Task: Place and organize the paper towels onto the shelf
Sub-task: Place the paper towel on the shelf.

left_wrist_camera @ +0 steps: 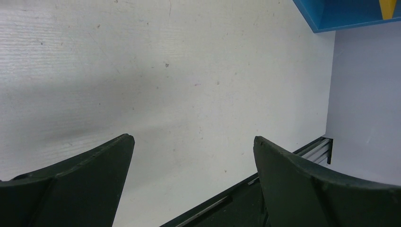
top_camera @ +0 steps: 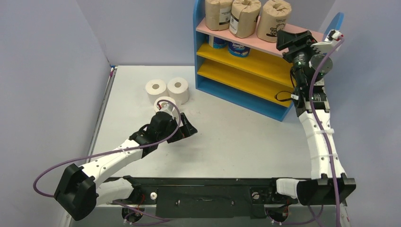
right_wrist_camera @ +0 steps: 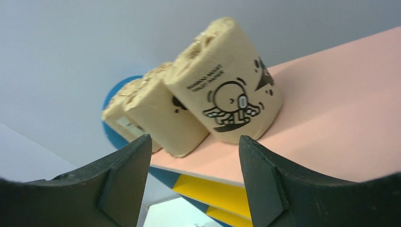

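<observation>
The shelf stands at the back right. On its pink top board three brown-wrapped paper towels stand in a row, the nearest printed with a cartoon. Two blue-and-white rolls sit on the upper yellow board. Three white rolls are grouped on the table. My right gripper hangs open at the top board's right end, just short of the nearest brown roll. My left gripper is open over bare table, its wrist covering part of the front white roll.
Grey walls close in the table at the back and on both sides. The black base rail runs along the near edge and shows in the left wrist view. The lower yellow board holds nothing that I can see.
</observation>
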`<state>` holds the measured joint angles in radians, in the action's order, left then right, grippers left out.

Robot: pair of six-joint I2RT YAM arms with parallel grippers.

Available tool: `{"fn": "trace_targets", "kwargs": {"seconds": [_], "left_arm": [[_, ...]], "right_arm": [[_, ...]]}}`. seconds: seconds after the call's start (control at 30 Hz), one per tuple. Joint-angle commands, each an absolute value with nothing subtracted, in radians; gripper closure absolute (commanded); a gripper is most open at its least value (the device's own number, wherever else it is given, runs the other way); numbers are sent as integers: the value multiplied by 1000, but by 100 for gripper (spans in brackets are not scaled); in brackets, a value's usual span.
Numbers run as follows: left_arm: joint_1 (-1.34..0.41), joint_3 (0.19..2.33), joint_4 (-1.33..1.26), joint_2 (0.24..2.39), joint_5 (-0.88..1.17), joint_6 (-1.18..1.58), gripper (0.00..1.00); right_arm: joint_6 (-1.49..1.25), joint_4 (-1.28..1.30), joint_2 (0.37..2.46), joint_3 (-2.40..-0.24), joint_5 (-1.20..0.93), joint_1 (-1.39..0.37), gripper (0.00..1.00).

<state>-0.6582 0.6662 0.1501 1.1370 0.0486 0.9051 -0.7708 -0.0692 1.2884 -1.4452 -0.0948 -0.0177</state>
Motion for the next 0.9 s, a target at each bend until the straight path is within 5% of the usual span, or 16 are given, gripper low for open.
{"fn": "trace_targets", "kwargs": {"seconds": [0.0,0.13,0.3,0.43,0.87], "left_arm": [[-655,691,152,1098,26,888,2],[-656,689,154,1081,22,892,2],[-658,678,162,1054,11,898,2],[-657,668,182,1029,8,894,2],[-647,707,234,1029,-57,842,3]], "right_arm": [[-683,-85,1171,-1420,-30,-98,37],[-565,-13,1185,-1499,29,-227,43],[-567,-15,1293,-1569,10,-299,71],[-568,-69,1380,-1619,-30,-345,80],[-573,-180,1617,-1732,51,-381,84]]}}
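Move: The middle brown paper towel on the top pink shelf stands about 14 cm ahead of the right hand and 10 cm to its left, its middle some 3 cm lower. The left brown roll is about 16 cm ahead and 18 cm left of that hand; the right brown roll is 12 cm ahead and barely 1 cm left. From the left hand the middle roll lies roughly 31 cm ahead, 18 cm right and 33 cm higher. Towards the front of the middle and left brown rolls, the right hand swings about 16 cm left in an arc: first still backing off and rising some 5 cm, then driving forward about 11 cm and sinking. Its fingers close from well open to nearly shut on nothing, and the hand turns about 15 degrees counter-clockwise. The left hand drifts some 2 cm left. ##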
